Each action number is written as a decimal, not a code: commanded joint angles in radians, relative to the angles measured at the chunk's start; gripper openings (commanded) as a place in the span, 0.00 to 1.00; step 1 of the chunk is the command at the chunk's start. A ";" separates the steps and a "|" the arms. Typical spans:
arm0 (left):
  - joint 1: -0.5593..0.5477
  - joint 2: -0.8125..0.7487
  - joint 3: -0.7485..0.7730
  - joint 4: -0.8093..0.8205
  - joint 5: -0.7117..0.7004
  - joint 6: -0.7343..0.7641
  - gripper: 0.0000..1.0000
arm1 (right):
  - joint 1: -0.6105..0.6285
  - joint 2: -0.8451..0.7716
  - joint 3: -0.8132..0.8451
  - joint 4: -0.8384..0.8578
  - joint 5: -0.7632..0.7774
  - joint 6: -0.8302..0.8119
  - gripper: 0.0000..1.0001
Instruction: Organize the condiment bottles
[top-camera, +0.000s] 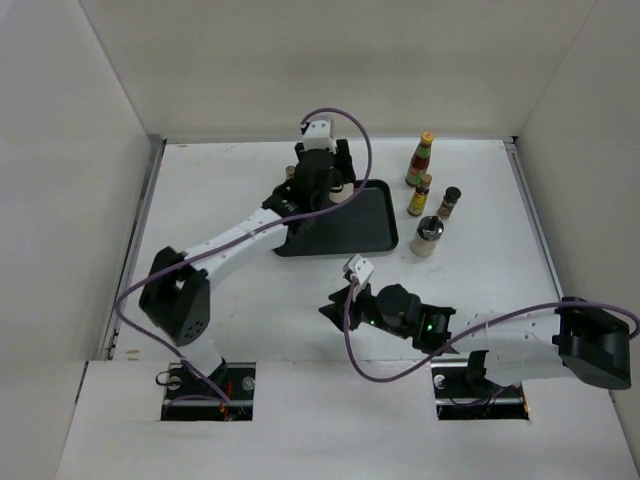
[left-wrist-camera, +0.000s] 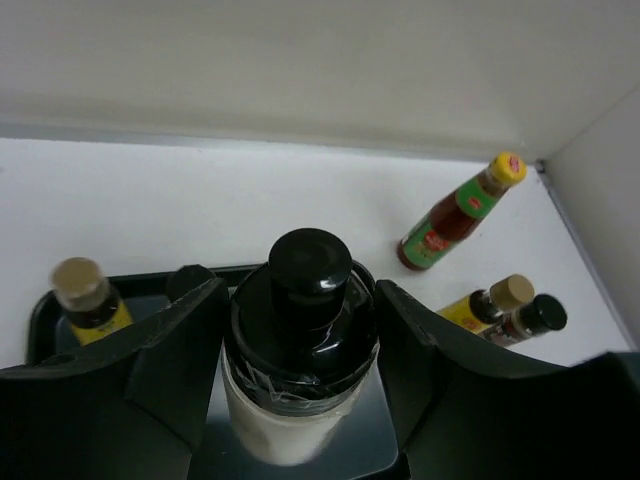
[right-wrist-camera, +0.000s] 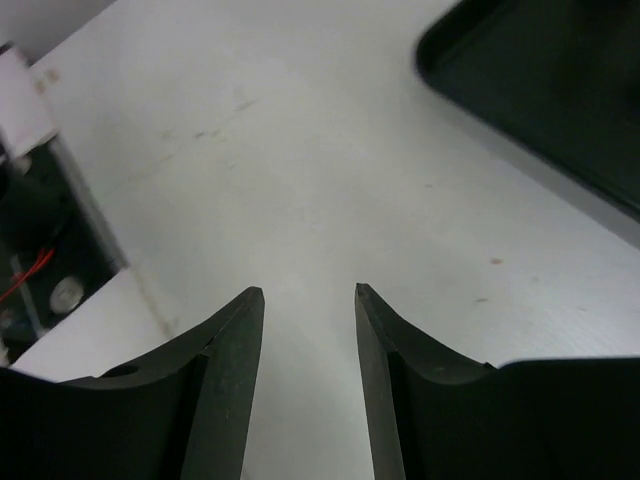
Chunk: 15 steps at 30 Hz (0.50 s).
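Observation:
My left gripper (left-wrist-camera: 300, 300) is shut on a white jar with a black cap (left-wrist-camera: 300, 350), held upright over the black tray (top-camera: 370, 235). In the left wrist view an amber yellow-labelled bottle (left-wrist-camera: 88, 300) and a dark cap (left-wrist-camera: 188, 282) stand at the tray's back left. To the right of the tray stand the tall red bottle with a yellow cap (top-camera: 421, 160), an amber bottle (top-camera: 420, 196), a dark-capped jar (top-camera: 449, 203) and a silver-lidded shaker (top-camera: 428, 237). My right gripper (right-wrist-camera: 308, 292) is open over bare table, with nothing between its fingers.
The tray's near corner (right-wrist-camera: 560, 90) lies ahead and to the right of my right gripper. White walls close in the table on three sides. The right arm (top-camera: 400, 312) lies low in front of the tray.

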 joint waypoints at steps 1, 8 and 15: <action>-0.010 0.085 0.117 0.115 0.054 0.020 0.32 | 0.072 -0.057 0.032 0.060 -0.031 -0.112 0.49; -0.017 0.263 0.235 0.142 0.081 0.071 0.33 | 0.184 -0.253 -0.034 -0.034 0.120 -0.047 0.52; 0.006 0.326 0.226 0.211 0.115 0.069 0.34 | 0.163 -0.588 -0.146 -0.098 0.541 0.136 0.44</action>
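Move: The left hand already grips the black-capped bottle by its cap. The free right-hand part of the tray lies about 5 cm ahead of this hand, 6 cm to its right and 28 cm below. On the tray, the pepper bottle stands some 9 cm ahead and 5 cm left of the hand, and the small yellow bottle 8 cm ahead and 12 cm left. Off the tray, the tan-capped bottle is about 6 cm ahead and 21 cm right. From the empty right hand, that free part is roughly 31 cm ahead, 9 cm right and 13 cm below. Downward and to the right, with a little forward, the left hand lowers the gripped bottle about 10 cm towards the free right part of the tray, tipping slightly down and easing almost to a stop. The empty right hand first draws back some 5 cm while rising, then swings right, still climbing to about 8 cm higher, its fingers half open. ##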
